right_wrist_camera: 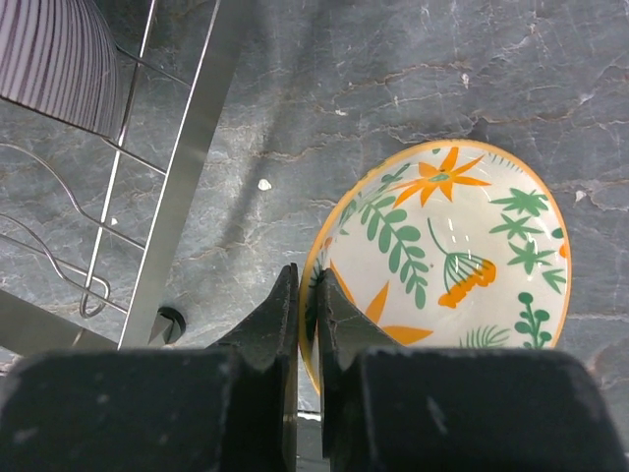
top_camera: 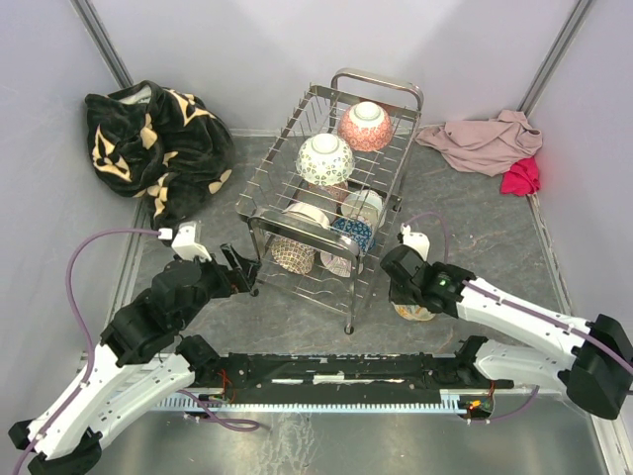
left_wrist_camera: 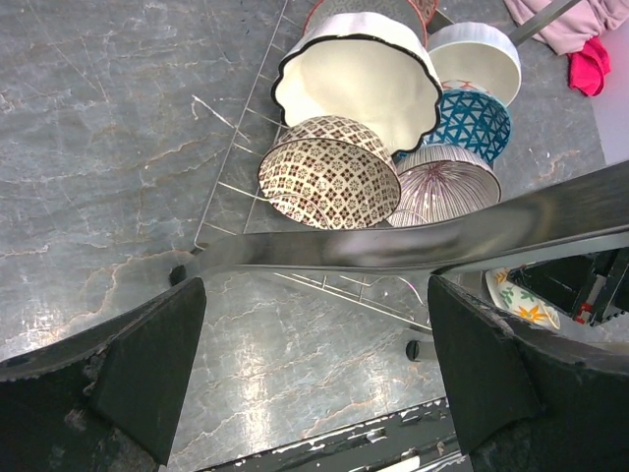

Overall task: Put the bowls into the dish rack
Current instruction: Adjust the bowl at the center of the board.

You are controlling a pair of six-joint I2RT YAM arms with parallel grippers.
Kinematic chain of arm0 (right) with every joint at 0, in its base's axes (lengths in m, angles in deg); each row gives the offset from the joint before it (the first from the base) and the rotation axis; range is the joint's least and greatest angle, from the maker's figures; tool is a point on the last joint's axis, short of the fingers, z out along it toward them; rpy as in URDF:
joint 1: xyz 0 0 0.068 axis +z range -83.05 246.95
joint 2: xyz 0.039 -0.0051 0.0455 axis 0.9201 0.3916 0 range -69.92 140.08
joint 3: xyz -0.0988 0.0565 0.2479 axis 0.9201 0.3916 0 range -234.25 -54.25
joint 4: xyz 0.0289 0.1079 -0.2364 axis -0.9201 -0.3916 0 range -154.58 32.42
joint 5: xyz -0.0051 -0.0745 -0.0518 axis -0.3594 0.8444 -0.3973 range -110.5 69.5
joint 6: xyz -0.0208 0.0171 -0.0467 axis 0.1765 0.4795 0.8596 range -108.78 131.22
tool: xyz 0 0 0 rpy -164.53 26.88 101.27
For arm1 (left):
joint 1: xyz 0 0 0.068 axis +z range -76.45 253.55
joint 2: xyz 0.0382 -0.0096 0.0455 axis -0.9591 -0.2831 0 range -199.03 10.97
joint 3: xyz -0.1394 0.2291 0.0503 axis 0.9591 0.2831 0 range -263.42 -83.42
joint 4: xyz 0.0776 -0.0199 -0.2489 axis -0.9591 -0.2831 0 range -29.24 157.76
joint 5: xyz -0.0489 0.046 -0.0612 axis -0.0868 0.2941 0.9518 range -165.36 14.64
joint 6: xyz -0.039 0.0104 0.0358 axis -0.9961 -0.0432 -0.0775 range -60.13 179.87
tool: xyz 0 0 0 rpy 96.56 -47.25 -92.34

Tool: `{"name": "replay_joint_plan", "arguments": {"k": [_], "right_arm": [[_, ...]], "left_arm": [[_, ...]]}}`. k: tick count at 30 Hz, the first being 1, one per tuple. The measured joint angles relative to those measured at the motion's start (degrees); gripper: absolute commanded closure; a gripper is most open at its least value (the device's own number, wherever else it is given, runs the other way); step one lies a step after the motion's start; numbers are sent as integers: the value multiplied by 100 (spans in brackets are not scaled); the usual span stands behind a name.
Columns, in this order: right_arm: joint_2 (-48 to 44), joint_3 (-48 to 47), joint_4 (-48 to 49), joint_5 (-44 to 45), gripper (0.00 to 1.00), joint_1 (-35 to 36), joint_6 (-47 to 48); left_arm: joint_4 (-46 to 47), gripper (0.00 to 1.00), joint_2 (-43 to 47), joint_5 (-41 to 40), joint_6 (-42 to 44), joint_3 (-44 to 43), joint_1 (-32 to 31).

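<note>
The chrome wire dish rack point(top_camera: 377, 75) stands mid-table. On its top tier rest a red bowl point(top_camera: 365, 126) and a green-patterned bowl point(top_camera: 324, 158); several bowls lean in the lower tier, among them a white scalloped one point(left_wrist_camera: 359, 74) and a brown patterned one point(left_wrist_camera: 329, 182). To the right of the rack's front corner, my right gripper point(right_wrist_camera: 307, 280) is shut on the left rim of a floral bowl point(right_wrist_camera: 452, 236) with an orange edge, which sits on the table. My left gripper point(left_wrist_camera: 313, 295) hangs open and empty at the rack's front left, just in front of a rack bar point(left_wrist_camera: 393, 246).
A black and cream blanket point(top_camera: 158, 148) is heaped at the back left. A pink cloth point(top_camera: 485, 139) and a red cloth point(top_camera: 521, 176) lie at the back right. The rack's leg point(right_wrist_camera: 187, 167) stands close to the left of the floral bowl. Walls enclose the table.
</note>
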State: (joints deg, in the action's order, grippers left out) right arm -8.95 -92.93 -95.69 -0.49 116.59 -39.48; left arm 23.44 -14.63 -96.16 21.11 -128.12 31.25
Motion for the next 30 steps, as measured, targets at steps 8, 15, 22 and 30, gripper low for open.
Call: {"name": "replay_joint_plan", "arguments": {"k": [8, 15, 22, 30], "right_arm": [[114, 7, 173, -15, 85, -31, 52], [-354, 269, 225, -111, 73, -55, 61], [-728, 538, 55, -332, 59, -96, 138], [-1117, 603, -70, -505, 53, -96, 326]], "left_arm": [[168, 3, -33, 35, -190, 278, 0], [544, 18, -304, 162, -238, 505, -28], [861, 48, -651, -63, -428, 780, -68], [1259, 50, -1241, -623, -551, 857, -44]]}}
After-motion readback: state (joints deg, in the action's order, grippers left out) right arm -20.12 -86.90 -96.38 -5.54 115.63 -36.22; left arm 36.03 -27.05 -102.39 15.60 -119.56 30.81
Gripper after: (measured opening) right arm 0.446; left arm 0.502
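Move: The right hand, fingers nearly shut, has the left rim of the flower-patterned bowl pinched. The bowl's middle lies about 6 cm to its right, 1 cm ahead and 3 cm lower, and the rack's near foot about 10 cm to its left, 3 cm back and 6 cm lower. The near left corner of the rack's top rail is roughly 6 cm ahead of the wide-open left hand, 1 cm to its right and 4 cm lower. The brown-patterned bowl sits some 13 cm to that hand's right, 6 cm ahead and 15 cm lower. After easing barely half a centimetre farther forward and left with the rim in its grip, the right hand comes back about 2.5 cm and a little to the right, opening its fingers to nearly half so that they stand loosely astride the bowl's left rim, one tip inside. Meanwhile the left hand sinks about 6 cm and reaches some 4 cm forward to the near left corner of the rack's rail, first slipping about 2 cm right, tipping slightly down and closing its fingers to about half, the tips ending right at the rail and seeming to bear on it. ##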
